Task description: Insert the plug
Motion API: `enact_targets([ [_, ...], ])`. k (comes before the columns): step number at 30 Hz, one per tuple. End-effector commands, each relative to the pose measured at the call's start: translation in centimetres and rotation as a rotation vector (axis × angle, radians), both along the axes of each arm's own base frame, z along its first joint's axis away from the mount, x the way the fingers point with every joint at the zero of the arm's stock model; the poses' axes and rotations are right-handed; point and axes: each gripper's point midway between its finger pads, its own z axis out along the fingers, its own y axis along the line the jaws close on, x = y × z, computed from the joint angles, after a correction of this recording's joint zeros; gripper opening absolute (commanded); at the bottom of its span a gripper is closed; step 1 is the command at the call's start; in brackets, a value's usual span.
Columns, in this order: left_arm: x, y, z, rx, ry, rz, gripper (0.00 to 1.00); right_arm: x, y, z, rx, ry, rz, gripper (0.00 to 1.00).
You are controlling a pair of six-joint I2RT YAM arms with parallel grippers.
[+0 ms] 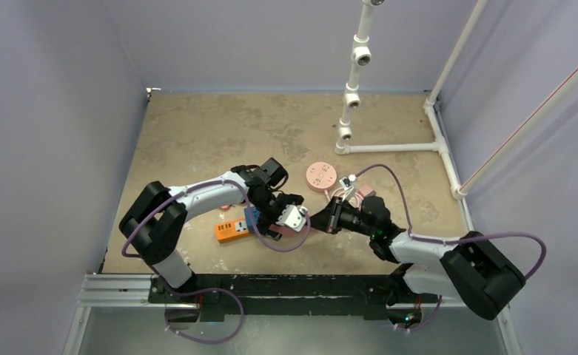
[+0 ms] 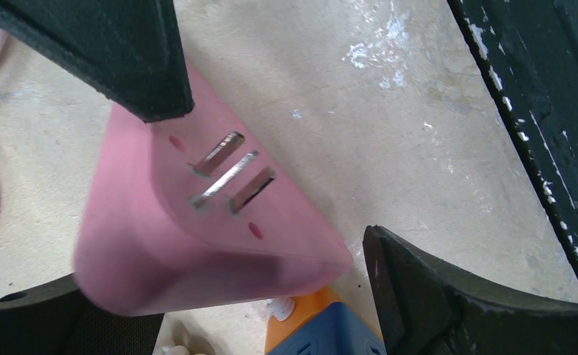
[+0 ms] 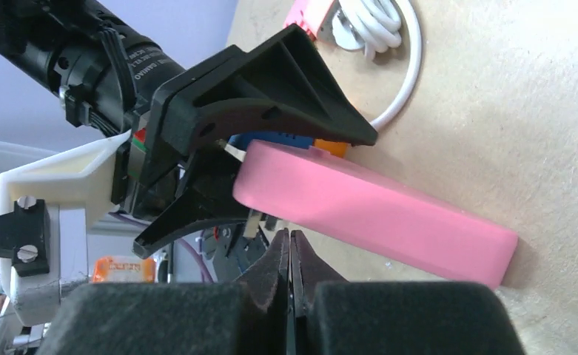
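The pink plug point(image 2: 197, 222) shows three metal prongs point(image 2: 230, 174) and sits tilted between the fingers of my left gripper point(image 2: 269, 176), which is open. One finger point(image 2: 123, 59) overlaps the plug and a small gap separates the other finger point(image 2: 434, 296) from its corner. In the right wrist view the plug point(image 3: 389, 214) is a long pink block whose far end is down at the table. My right gripper point(image 3: 291, 237) is shut on nothing, just above the plug. An orange and blue power strip point(image 1: 230, 231) lies just beyond the plug.
A round pink disc point(image 1: 320, 177) and a coiled white cable with a pink piece point(image 1: 358, 194) lie behind the grippers. A white pipe frame point(image 1: 389, 146) stands at the back right. The black front rail point(image 2: 537, 111) runs close by.
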Motion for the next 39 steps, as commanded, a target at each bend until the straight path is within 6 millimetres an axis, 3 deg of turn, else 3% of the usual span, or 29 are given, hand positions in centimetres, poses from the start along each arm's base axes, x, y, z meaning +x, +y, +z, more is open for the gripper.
enact_targets([
  [1, 1.3, -2.1, 3.1, -0.079, -0.018, 0.055, 0.92, 1.1, -0.6, -0.2, -0.059, 0.008, -0.063, 0.10],
  [4, 1.4, -2.4, 4.2, -0.104, -0.016, 0.064, 0.92, 0.8, -0.9, 0.0, -0.059, 0.008, -0.071, 0.29],
  [8, 1.0, -2.5, 4.7, -0.115, 0.006, 0.071, 0.91, 0.8, -1.3, 0.7, -0.064, 0.003, -0.088, 0.41],
  [15, -1.3, -1.6, 5.6, -0.123, 0.062, -0.050, 0.81, 0.7, -1.9, -0.4, -0.118, 0.047, -0.114, 0.39],
  [19, -0.2, -2.9, 6.5, -0.149, 0.074, 0.010, 0.75, 2.3, -1.6, 1.2, -0.154, -0.001, -0.134, 0.39],
  [23, 1.1, -4.4, 6.6, -0.175, 0.081, 0.110, 0.82, 3.1, -1.3, 3.6, -0.168, -0.050, -0.127, 0.41],
  [26, 1.6, -4.6, 5.5, -0.155, 0.078, 0.148, 0.84, 3.4, -1.4, 5.2, -0.160, -0.069, -0.140, 0.42],
  [30, 1.8, -4.2, 3.8, -0.107, 0.079, 0.163, 0.70, 3.8, -2.0, 6.6, -0.178, -0.096, -0.164, 0.43],
  [33, 1.6, -4.0, 3.5, -0.096, 0.087, 0.153, 0.46, 4.8, -3.3, 7.6, -0.199, -0.123, -0.207, 0.42],
  [37, 0.8, -4.0, 4.1, -0.094, 0.122, 0.105, 0.29, 6.3, -4.5, 9.1, -0.216, -0.160, -0.254, 0.42],
  [39, -0.5, -3.7, 4.9, -0.086, 0.166, 0.045, 0.18, 7.0, -4.8, 9.6, -0.231, -0.172, -0.270, 0.45],
])
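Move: The pink triangular plug is tilted up between the left hand's wide-open fingers, its middle some 4 cm to that hand's right, 1 cm ahead and 1 cm below. The blue adaptor sits about 8 cm left of the hand, 1 cm back and 2 cm lower; the orange strip is roughly 12 cm left, 4 cm back, 3 cm below. From the shut right hand, the plug's middle is about 5 cm left, 1 cm back and 5 cm down; the round socket is 12 cm ahead, 2 cm right, 9 cm below. The pink plug gets pinched by the left hand, which climbs about 5 cm while shifting some 3.5 cm right over it, then sinks a little and closes its fingers on the two flat faces. The right fingers part to just under half; that hand first eases right and slightly down, then backs off upward and forward, roughly 7 cm higher, clear of the plug. ##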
